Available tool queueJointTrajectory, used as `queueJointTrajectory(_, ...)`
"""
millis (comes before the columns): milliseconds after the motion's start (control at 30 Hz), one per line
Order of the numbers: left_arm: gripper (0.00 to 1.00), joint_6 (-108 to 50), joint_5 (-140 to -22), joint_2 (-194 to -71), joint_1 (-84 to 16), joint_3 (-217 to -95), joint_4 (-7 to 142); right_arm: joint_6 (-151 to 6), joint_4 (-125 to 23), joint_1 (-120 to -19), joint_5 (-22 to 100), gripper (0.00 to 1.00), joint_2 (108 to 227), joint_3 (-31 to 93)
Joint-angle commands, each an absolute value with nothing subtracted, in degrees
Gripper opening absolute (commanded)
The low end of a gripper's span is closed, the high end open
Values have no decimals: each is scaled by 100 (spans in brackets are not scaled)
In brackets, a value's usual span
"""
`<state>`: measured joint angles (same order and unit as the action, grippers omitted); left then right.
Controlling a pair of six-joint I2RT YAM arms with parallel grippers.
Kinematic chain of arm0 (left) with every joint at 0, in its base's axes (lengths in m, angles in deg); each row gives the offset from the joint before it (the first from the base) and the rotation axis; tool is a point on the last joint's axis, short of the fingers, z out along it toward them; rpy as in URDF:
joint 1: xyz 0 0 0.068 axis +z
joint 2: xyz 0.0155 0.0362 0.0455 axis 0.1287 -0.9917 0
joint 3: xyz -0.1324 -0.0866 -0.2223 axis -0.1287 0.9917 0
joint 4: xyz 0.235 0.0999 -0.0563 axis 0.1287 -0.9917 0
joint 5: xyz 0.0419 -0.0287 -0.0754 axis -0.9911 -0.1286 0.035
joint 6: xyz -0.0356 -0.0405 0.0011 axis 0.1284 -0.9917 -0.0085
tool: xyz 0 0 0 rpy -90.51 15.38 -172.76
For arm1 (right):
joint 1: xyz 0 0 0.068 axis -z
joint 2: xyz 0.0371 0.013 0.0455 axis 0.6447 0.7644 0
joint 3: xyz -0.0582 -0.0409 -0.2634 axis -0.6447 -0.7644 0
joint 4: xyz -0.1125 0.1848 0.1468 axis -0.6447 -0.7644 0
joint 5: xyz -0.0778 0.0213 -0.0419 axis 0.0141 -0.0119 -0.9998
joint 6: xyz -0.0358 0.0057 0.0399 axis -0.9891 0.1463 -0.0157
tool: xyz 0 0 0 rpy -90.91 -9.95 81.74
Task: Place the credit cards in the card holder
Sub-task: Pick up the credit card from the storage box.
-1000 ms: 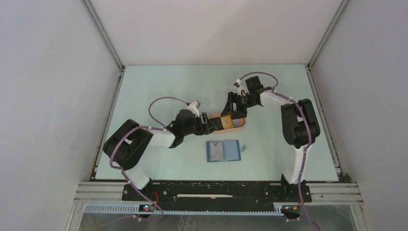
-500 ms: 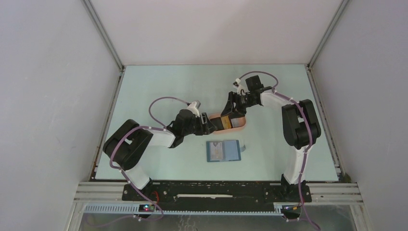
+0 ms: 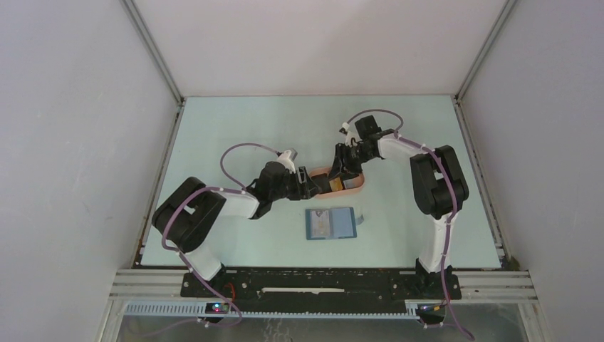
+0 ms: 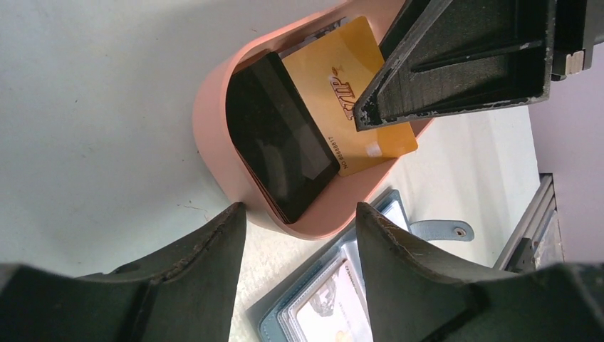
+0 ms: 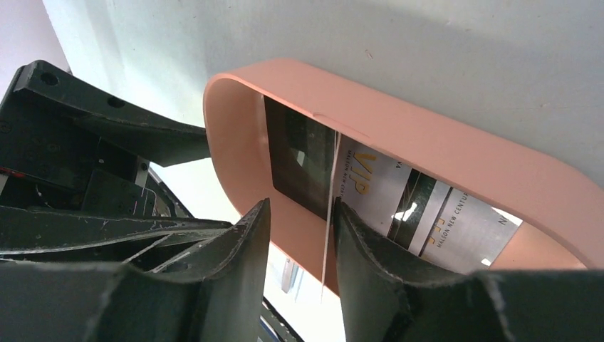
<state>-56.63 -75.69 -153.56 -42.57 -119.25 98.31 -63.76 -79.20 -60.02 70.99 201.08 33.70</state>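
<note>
A salmon-pink oval tray (image 3: pixel 354 185) holds the credit cards: a black card (image 4: pixel 281 139) and a gold VIP card (image 4: pixel 335 71). My left gripper (image 4: pixel 299 214) straddles the tray's rounded left end, both fingertips against its wall (image 4: pixel 214 142). My right gripper (image 5: pixel 303 206) reaches into the tray from above. Its jaws are partly closed, with a thin card (image 5: pixel 329 235) edge-on against one finger and a gap to the other. The card holder (image 3: pixel 331 223) lies open in front of the tray, blue, with a pale card in a clear pocket (image 4: pixel 335 299).
The holder's snap tab (image 4: pixel 438 230) sticks out to its right on the pale green table (image 3: pixel 235 135). Grey walls and metal rails enclose the table on three sides. Both grippers (image 3: pixel 311 187) (image 3: pixel 340 171) crowd around the tray.
The right gripper's jaws have narrowed around the upright card and its wrist has shifted slightly left. The left arm, tray and card holder have not moved.
</note>
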Motion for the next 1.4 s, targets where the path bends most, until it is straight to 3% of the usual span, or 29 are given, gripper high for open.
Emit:
queueJointTrajectory(0, 63, -5720, -7480, -15005, -4220, -11980, 10105, -6460, -8001, -5886, 7221, 46, 20029, 3627)
queueJointTrajectory(700, 63, -5518, -7608, -14227, -4184, -11643, 9697, -6578, -8188, -5568, 7594, 42, 19975, 3677)
queueJointTrajectory(967, 63, -5492, -7652, -13873, -4182, -11440, 9628, -6788, -8419, -5675, 7250, 30, 20176, 3812)
queueJointTrajectory(1200, 63, -5432, -7730, -13452, -4185, -11237, 9485, -6815, -8424, -5648, 7301, 5, 20059, 3813)
queueJointTrajectory(1367, 63, -5404, -7767, -13113, -4183, -11069, 9447, -6846, -8365, -5546, 7546, 0, 19892, 3781)
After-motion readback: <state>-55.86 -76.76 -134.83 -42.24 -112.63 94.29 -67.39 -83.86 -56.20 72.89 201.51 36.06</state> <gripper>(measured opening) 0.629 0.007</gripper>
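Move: The gold card leans in the box with its upper edge right beside the right fingers, its middle about 2 cm below and 1 cm back from the hand. The black card lies some 3 cm to the left and 1 cm back, the silver cards about 6 cm to the right and 1 cm back; the open card holder sits roughly 14 cm straight back. From the left hand, the gold card is around 7 cm to the right and 2 cm ahead, about 1 cm lower. Shifting rightward about 2 cm and 1 cm forward, the right hand brings its half-open fingers into line with the gold card's raised edge, then all but stops and closes them fully to pinch it. Up by some 6 cm, then also back and to the left by about 2 cm each, the left hand withdraws from the near-left end of the box, fingers still open. ##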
